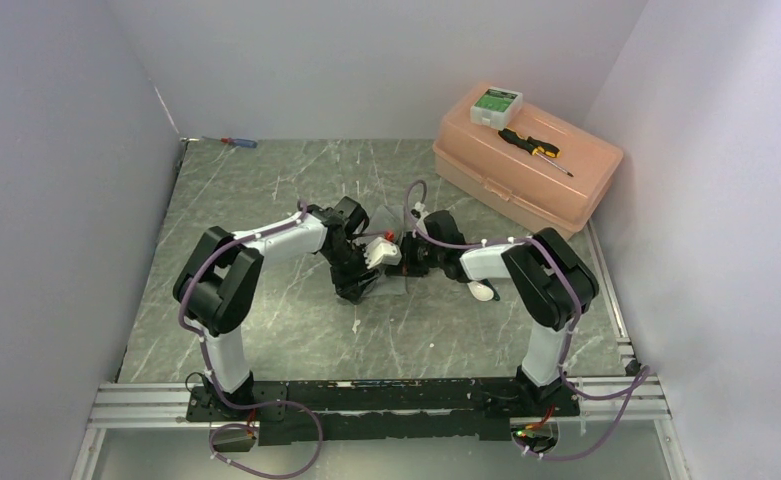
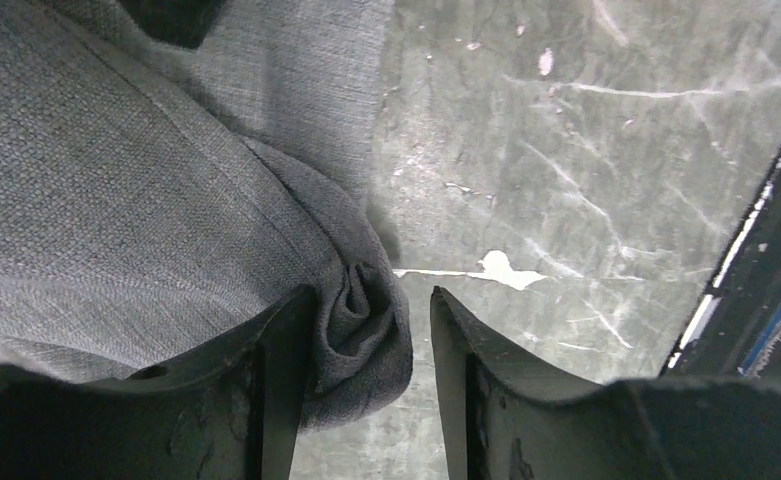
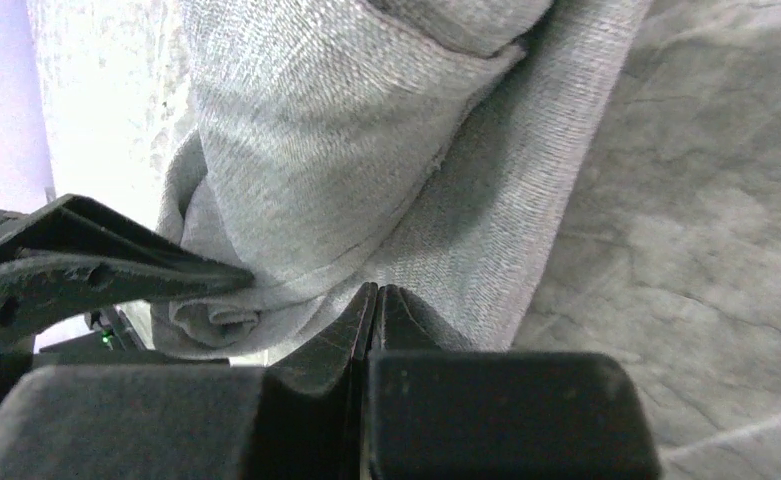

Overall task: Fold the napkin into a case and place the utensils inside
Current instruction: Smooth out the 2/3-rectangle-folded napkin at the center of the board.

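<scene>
The grey napkin (image 1: 390,220) lies bunched at mid-table beneath both wrists, mostly hidden in the top view. My left gripper (image 2: 373,292) is open. A rolled corner of the napkin (image 2: 361,320) sits between its fingers, leaning on the left finger (image 2: 286,350), with a gap to the right one. My right gripper (image 3: 376,288) is shut, and the napkin (image 3: 366,150) lies behind its empty fingertips. The left gripper's dark finger (image 3: 116,265) shows just beside it. Of the utensils, a white spoon (image 1: 482,291) peeks out by the right forearm.
A peach plastic box (image 1: 566,185) stands at the back right. On its lid lie a small white-and-green box (image 1: 495,104) and a black-and-yellow screwdriver (image 1: 534,148). A red-and-blue screwdriver (image 1: 238,142) lies at the far left back corner. Walls close in on three sides.
</scene>
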Controlling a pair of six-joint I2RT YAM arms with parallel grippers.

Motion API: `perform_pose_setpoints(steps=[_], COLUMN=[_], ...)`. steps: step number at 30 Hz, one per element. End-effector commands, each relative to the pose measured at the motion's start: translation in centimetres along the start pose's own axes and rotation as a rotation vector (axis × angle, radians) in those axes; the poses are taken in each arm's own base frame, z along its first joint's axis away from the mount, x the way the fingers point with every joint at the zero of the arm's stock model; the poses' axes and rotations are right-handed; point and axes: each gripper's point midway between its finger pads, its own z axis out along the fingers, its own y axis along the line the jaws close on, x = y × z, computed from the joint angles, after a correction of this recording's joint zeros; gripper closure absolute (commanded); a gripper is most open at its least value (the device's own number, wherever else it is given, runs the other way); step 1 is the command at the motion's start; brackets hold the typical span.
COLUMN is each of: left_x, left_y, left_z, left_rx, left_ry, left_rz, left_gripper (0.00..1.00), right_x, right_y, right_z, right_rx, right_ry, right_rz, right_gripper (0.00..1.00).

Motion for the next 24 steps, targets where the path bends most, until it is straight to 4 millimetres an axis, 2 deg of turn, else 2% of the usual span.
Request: perform_pose_setpoints(steps=[1, 3, 6, 12, 18, 22, 24], left_x=[0.1, -0.2, -0.5, -2.3, -3.4, -4.1, -4.5], left_y=[1.9, 2.5, 2.7, 1.8, 0.0, -0.8, -1.0], left_z=[0.3, -0.2, -0.6, -2.3, -3.7, -4.7, -5.2], left_rx=[-0.082, -0.105, -0.118, -0.098, -0.039, -0.008, -0.006], left_ry=[0.002, -0.011, -0.018, -0.069, -0.103, -0.122, -0.130], left_rz=[0.003, -0.009, -0.022, -0.039, -0.051, -0.069, -0.073], left_gripper=[0.46, 0.43, 0.35, 0.11, 0.06, 0.06, 0.07], right_x=[-3.8, -5.0, -6.7, -10.6, -12.9, -13.0, -13.2], right_y=[1.7, 2.2, 2.2, 1.1, -0.1, -1.3, -1.2], right_z=[-2.1, -2.7, -2.5, 0.2, 3.0, 4.9, 5.5], right_rx=[-0.020, -0.030, -0.019, -0.003, 0.023, 0.021, 0.001], right_ry=[-0.072, -0.090, -0.100, -0.119, -0.099, -0.075, -0.076], right_rz=[-0.075, -0.092, -0.109, -0.128, -0.159, -0.149, -0.143], right_gripper=[1.00, 1.00, 1.00, 1.00, 1.00, 1.00, 1.00])
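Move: The rumpled upper fold at the napkin's far end lies about 14 cm ahead of the right hand and 3 cm to its left, roughly 1 cm below. From the right hand, the white spoon is some 15 cm to the right and 4 cm back, the golden spoon about 16 cm right and 1 cm back. The napkin's curled near-left corner is right at the left hand's fingertips, about 1 cm below. Over the napkin's right side, the right hand, fingers still shut, arcs about 13 cm forward, rising some 5 cm on the way and then dropping 4 cm to bring its tips down to the rumpled fold at the far end. At the curled near-left corner, the left hand eases 2 cm forward, spreads its half-open fingers wide and backs upward by 3–4 cm, coming free of the cloth. ##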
